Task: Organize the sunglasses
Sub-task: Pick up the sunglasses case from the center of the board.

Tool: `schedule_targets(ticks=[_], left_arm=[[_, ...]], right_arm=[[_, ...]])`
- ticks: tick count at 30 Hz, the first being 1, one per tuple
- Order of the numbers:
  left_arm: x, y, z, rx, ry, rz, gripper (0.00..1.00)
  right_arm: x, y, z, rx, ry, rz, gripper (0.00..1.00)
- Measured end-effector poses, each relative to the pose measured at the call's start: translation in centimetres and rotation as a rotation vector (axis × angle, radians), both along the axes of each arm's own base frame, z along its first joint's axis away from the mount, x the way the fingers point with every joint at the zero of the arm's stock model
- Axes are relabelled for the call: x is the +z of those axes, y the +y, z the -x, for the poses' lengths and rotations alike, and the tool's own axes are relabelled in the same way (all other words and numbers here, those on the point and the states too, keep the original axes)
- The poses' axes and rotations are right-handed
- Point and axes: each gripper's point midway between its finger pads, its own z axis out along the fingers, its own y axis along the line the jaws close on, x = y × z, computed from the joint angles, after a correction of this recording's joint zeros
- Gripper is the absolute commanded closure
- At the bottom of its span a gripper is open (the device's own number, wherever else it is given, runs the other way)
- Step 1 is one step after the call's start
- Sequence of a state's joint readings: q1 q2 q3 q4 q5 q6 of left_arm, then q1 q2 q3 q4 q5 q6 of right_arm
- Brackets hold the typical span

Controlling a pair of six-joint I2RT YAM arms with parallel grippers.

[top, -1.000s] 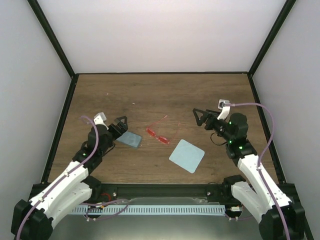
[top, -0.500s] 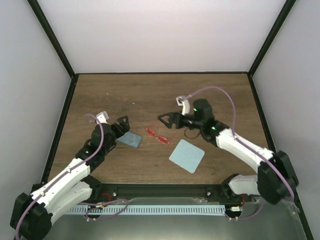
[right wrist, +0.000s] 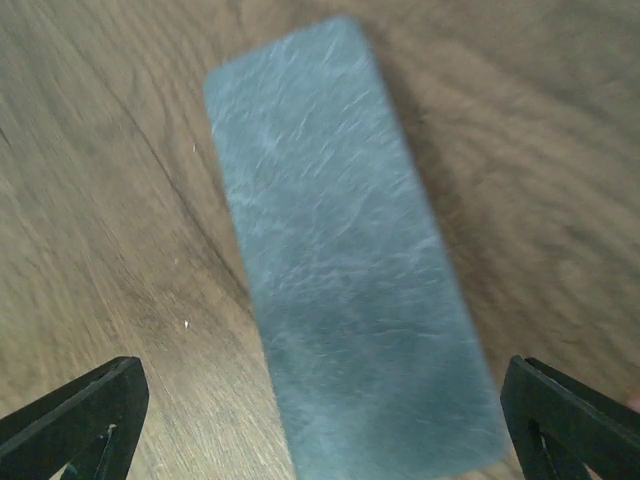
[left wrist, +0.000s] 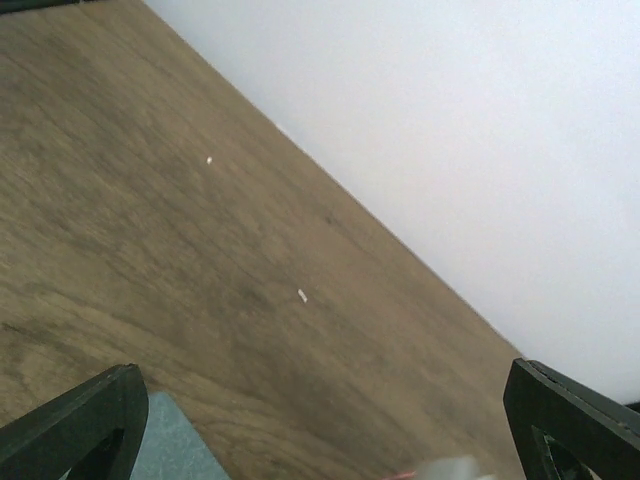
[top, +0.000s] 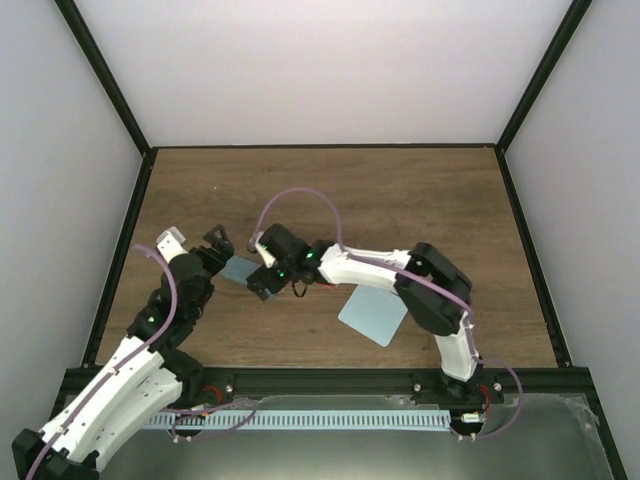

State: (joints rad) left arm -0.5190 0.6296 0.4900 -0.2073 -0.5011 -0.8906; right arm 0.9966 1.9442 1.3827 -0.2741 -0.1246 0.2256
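Note:
The grey-blue case [right wrist: 350,270] lies flat on the wood and fills the middle of the right wrist view. My right gripper [right wrist: 320,400] hovers over it, open, one finger on each side. From above, the right arm stretches far left, so the right gripper [top: 256,268] sits at the case [top: 238,268]. That arm covers the spot where the sunglasses lay, so they are mostly hidden. My left gripper [top: 220,243] stands open just left of the case. It holds nothing [left wrist: 322,400], and a case corner [left wrist: 170,445] shows by its left finger.
A light blue square cloth [top: 373,313] lies right of centre, partly under the right arm. The dark frame and white walls bound the wooden table [top: 330,190]. A blurred red sliver [left wrist: 400,473] shows at the bottom edge of the left wrist view; I cannot tell what it is.
My right arm has swung from the right side across the table to the case, mostly covering the sunglasses. My left arm has drawn back slightly to the left.

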Motion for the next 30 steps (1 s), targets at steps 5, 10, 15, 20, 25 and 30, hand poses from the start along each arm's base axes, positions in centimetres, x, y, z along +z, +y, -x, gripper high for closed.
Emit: schedule_targets(ticks=[5, 10, 15, 20, 25, 30], left_arm=[[1.2, 1.1, 0.5, 0.044, -0.046, 0.009, 0.0], [-0.7, 0.6, -0.2, 0.039, 0.021, -0.031, 0.0], [-2.5, -0.1, -0.8, 0.018, 0.082, -0.06, 0.0], [-2.2, -0.4, -1.1, 0.008, 0.07, -0.048, 0.0], [-2.0, -0.5, -1.1, 0.003, 0.061, -0.043, 0.0], [-1.9, -0.6, -1.1, -0.001, 0.057, -0.041, 0.0]], right_arm=[[-3.3, 1.3, 1.2, 0.05, -0.059, 0.138, 0.0], [-3.5, 2.1, 0.4, 0.06, -0.146, 0.205, 0.0], [-4.6, 1.3, -0.4, 0.05, -0.189, 0.277, 0.0], [-4.6, 1.1, -0.7, 0.055, -0.213, 0.294, 0.0], [-4.6, 1.4, -0.3, 0.084, -0.21, 0.289, 0.0], [-4.7, 1.9, 0.4, 0.13, -0.186, 0.268, 0.01]])
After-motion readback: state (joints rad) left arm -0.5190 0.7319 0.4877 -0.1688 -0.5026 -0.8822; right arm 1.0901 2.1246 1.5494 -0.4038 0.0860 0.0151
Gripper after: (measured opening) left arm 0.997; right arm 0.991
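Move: Below the open right hand, about 7 cm down, lies the sunglasses case, its middle some 5 cm to the left and 3 cm ahead. The red sunglasses lie about 13 cm to the right of that hand and 5 cm ahead; the pale blue cloth is roughly 24 cm right and 7 cm back. From the left hand the case is about 9 cm right, 2 cm ahead and 19 cm down. Sinking about 4.5 cm and easing some 2 cm left, the right hand brings its wide-open fingers down over the near, right-hand end of the case, tipping them about 20 degrees steeper. Most of this comes early; then it hovers there, shifting back slightly. The empty left hand bobs up a centimetre, then settles about 2 cm lower. ##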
